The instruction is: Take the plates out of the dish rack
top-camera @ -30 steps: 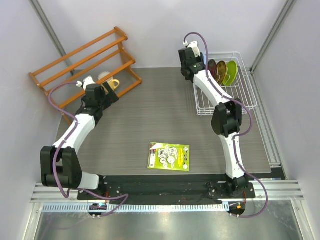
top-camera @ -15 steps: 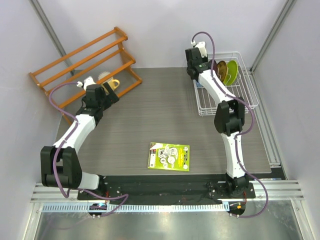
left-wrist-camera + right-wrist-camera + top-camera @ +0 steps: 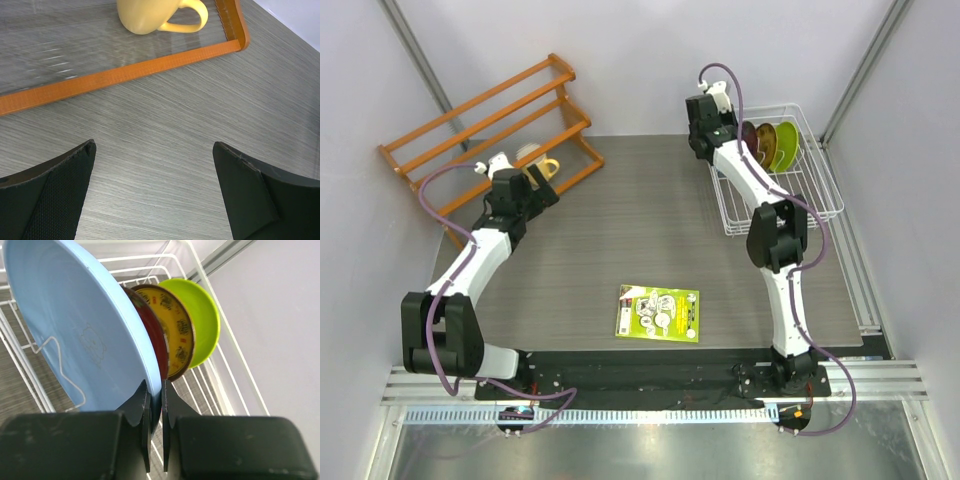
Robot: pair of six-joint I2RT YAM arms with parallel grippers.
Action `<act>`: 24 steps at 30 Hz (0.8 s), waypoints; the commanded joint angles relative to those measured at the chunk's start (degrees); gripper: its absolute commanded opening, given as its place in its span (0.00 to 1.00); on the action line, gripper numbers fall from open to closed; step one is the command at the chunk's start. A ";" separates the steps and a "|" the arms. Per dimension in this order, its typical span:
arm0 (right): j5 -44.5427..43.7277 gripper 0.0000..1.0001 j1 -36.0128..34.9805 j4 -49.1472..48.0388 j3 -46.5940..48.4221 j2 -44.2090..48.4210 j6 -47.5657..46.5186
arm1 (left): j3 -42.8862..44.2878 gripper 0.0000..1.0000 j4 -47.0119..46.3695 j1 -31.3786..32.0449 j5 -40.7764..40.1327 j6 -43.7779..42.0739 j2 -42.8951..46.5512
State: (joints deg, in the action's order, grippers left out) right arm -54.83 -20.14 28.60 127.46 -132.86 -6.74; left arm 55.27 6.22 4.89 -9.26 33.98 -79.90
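Note:
My right gripper (image 3: 156,390) is shut on the lower rim of the large light blue plate (image 3: 75,325), one finger on each face. That plate stands upright in the white wire dish rack (image 3: 782,222). Behind it stand the dark red plate (image 3: 159,347), the orange-yellow patterned plate (image 3: 175,325) and the lime green plate (image 3: 205,315). From above, the right gripper (image 3: 715,128) sits at the rack's far left end and hides the blue plate. My left gripper (image 3: 152,145) hangs open over bare table, holding nothing.
An orange wooden shelf rack (image 3: 485,115) stands at the back left with a yellow mug (image 3: 150,15) on its lowest shelf, just ahead of the left gripper (image 3: 542,185). A green booklet (image 3: 658,313) lies on the table near the front.
The right gripper has moved in at the rack's left end and shut on the blue plate's rim. The rack has shifted slightly. The left arm has stayed still.

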 commanded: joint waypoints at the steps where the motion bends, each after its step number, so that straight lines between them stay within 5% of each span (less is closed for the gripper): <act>1: -5.02 0.01 -0.86 -6.80 2.97 9.89 -4.59 | 1.95 0.99 -1.65 0.48 -0.59 -0.76 -0.17; 10: -1.87 0.01 -3.49 -6.10 -2.98 20.86 -2.76 | 1.60 0.99 -4.63 1.09 6.35 -1.28 -0.08; 17: 12.10 0.01 -7.45 3.21 -8.44 26.76 9.17 | 0.98 0.99 -11.65 1.09 16.54 2.76 -1.93; 24: 32.55 0.01 -8.33 1.03 -20.31 31.69 18.77 | -2.44 0.99 -23.08 1.27 27.00 8.64 -4.12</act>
State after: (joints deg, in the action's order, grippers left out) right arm -36.47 -28.58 30.09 112.12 -103.50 3.84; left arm 54.54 -6.57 5.87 9.10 38.61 -82.98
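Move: My right hand already pinches the near edge of the upright blue plate, whose middle lies about 7 cm ahead and 3 cm left of the fingers. The red plate stands roughly 6 cm ahead and 8 cm right, the yellow plate about 4 cm beyond it to the right; the dish rack's middle is some 14 cm right and 14 cm down. From my open left hand the blue plate is about 45 cm right and 16 cm ahead, the mug some 10 cm ahead. Keeping the blue plate's edge pinched, I raise my right hand about 18 cm out of the dish rack, drawing back some 9 cm, then swing it left over the bare table while it dips a little, its left side rolling up, its fingers tipping up and turning counter-clockwise. My empty left hand, still wide open, starts late: about 6 cm right towards the plate, turning slightly clockwise. ##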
